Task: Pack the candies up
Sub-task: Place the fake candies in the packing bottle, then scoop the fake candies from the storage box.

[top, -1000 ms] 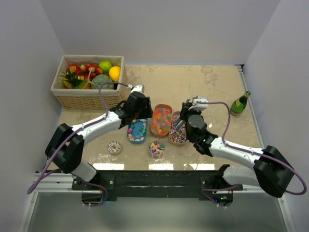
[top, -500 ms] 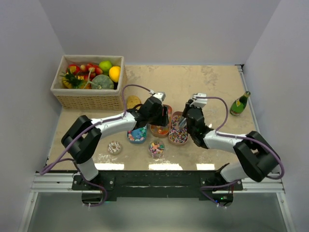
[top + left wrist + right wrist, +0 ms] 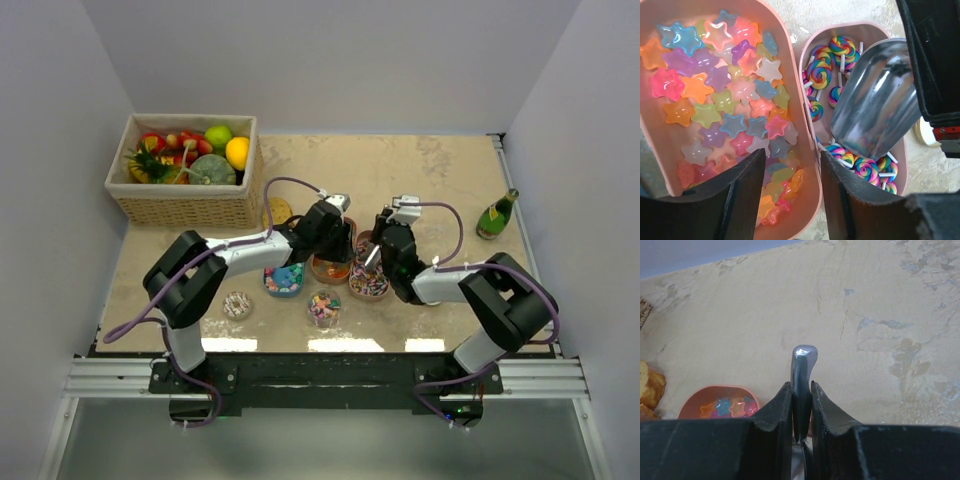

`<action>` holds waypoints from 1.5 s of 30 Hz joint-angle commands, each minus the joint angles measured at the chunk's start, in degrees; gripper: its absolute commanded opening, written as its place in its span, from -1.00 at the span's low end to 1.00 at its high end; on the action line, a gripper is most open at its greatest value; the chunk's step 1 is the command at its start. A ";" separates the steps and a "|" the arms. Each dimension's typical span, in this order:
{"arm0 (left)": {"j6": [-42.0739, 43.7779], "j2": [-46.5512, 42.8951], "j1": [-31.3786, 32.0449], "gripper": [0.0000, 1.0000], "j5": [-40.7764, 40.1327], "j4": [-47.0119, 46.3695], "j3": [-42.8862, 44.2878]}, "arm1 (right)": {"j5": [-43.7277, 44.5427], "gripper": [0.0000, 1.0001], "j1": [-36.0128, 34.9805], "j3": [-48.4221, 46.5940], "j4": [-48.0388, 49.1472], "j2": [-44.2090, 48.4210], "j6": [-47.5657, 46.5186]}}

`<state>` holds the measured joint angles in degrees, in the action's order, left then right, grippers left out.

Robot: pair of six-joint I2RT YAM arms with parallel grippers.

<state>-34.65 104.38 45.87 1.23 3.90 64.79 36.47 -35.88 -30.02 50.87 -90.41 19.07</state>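
Star-shaped candies (image 3: 725, 85) fill the middle pink tray (image 3: 810, 200). Swirled lollipop candies (image 3: 827, 75) lie in the right tray (image 3: 368, 282). A third tray (image 3: 284, 278) to the left holds blue and mixed sweets. A small cup (image 3: 323, 307) of candies stands in front. My left gripper (image 3: 792, 200) is open, its fingers straddling the star tray's near right wall, one inside among the stars, one outside. My right gripper (image 3: 801, 415) is shut on the handle of a metal scoop (image 3: 875, 115), whose bowl hangs over the lollipop tray.
A wicker basket (image 3: 180, 205) of fruit stands at the back left. A green bottle (image 3: 497, 213) is at the right. A frosted doughnut (image 3: 237, 304) lies front left, and a brown cookie (image 3: 277, 210) sits behind the trays.
My left gripper has swung right from the blue tray to the star tray and its jaws have narrowed. The right arm has drawn in slightly, still holding the scoop over the lollipop tray.
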 commanded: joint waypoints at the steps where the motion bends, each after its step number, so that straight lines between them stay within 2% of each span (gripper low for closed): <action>1: 0.99 1.00 0.28 0.02 1.84 -2.76 2.44 | -1.31 -1.00 0.63 1.89 6.87 -0.91 3.86; 6: 0.82 1.44 0.36 -0.03 2.37 -3.02 2.44 | -1.14 -1.00 1.95 2.77 8.63 -2.14 6.94; 14: 0.47 2.41 0.71 -0.13 2.72 -3.02 2.35 | 5.62 -1.00 3.27 3.56 9.94 -0.39 9.49; 17: 0.38 2.93 0.80 -0.16 2.90 -3.02 2.62 | 5.63 -1.00 3.53 2.95 10.12 -0.55 9.32; 29: -0.06 4.61 0.89 -0.42 2.81 -2.49 3.94 | -6.23 -1.00 3.53 6.55 17.24 -8.37 15.56; 33: -0.50 4.78 0.89 -0.59 2.54 -2.49 3.94 | -10.09 -1.00 3.53 7.17 17.24 -9.52 17.23; 40: -0.94 5.22 0.89 -0.98 1.84 -2.41 4.02 | -16.69 -1.00 3.62 6.20 11.64 -9.52 19.33; 45: -1.64 5.13 0.89 -1.00 0.79 -1.62 4.02 | -17.66 -1.00 3.62 6.29 8.02 -7.85 20.74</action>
<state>-35.51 108.55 46.65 3.55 3.07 66.96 25.28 -30.68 -24.25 66.85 -99.00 36.82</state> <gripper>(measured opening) 0.214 0.179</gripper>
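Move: The left fingers, half open, straddle the touching rims of the star box and the lollipop box, about 1 cm to the hand's right and 1 below it. From that hand the lollipop box's middle lies some 5 cm right and level, 3 below, the star box's 4 left and 2 ahead, and the packing bottle 6 left and 12 back. From the right hand, already holding the scoop, the lollipop box lies about 9 cm back, 2 left and 9 below, with the star box 11 left and 6 back. The left hand eases about 1.5 cm right and as much down while its fingers close, until they pinch the adjoining rims of the two boxes and keep squeezing there. The right hand keeps its grip on the scoop handle and swings some 2.5 cm to its right with the bowl over the lollipops, then back left by 3 cm and down to 3 cm lower, rolling some 20 degrees left side up as it works the bowl into the lollipop box. ##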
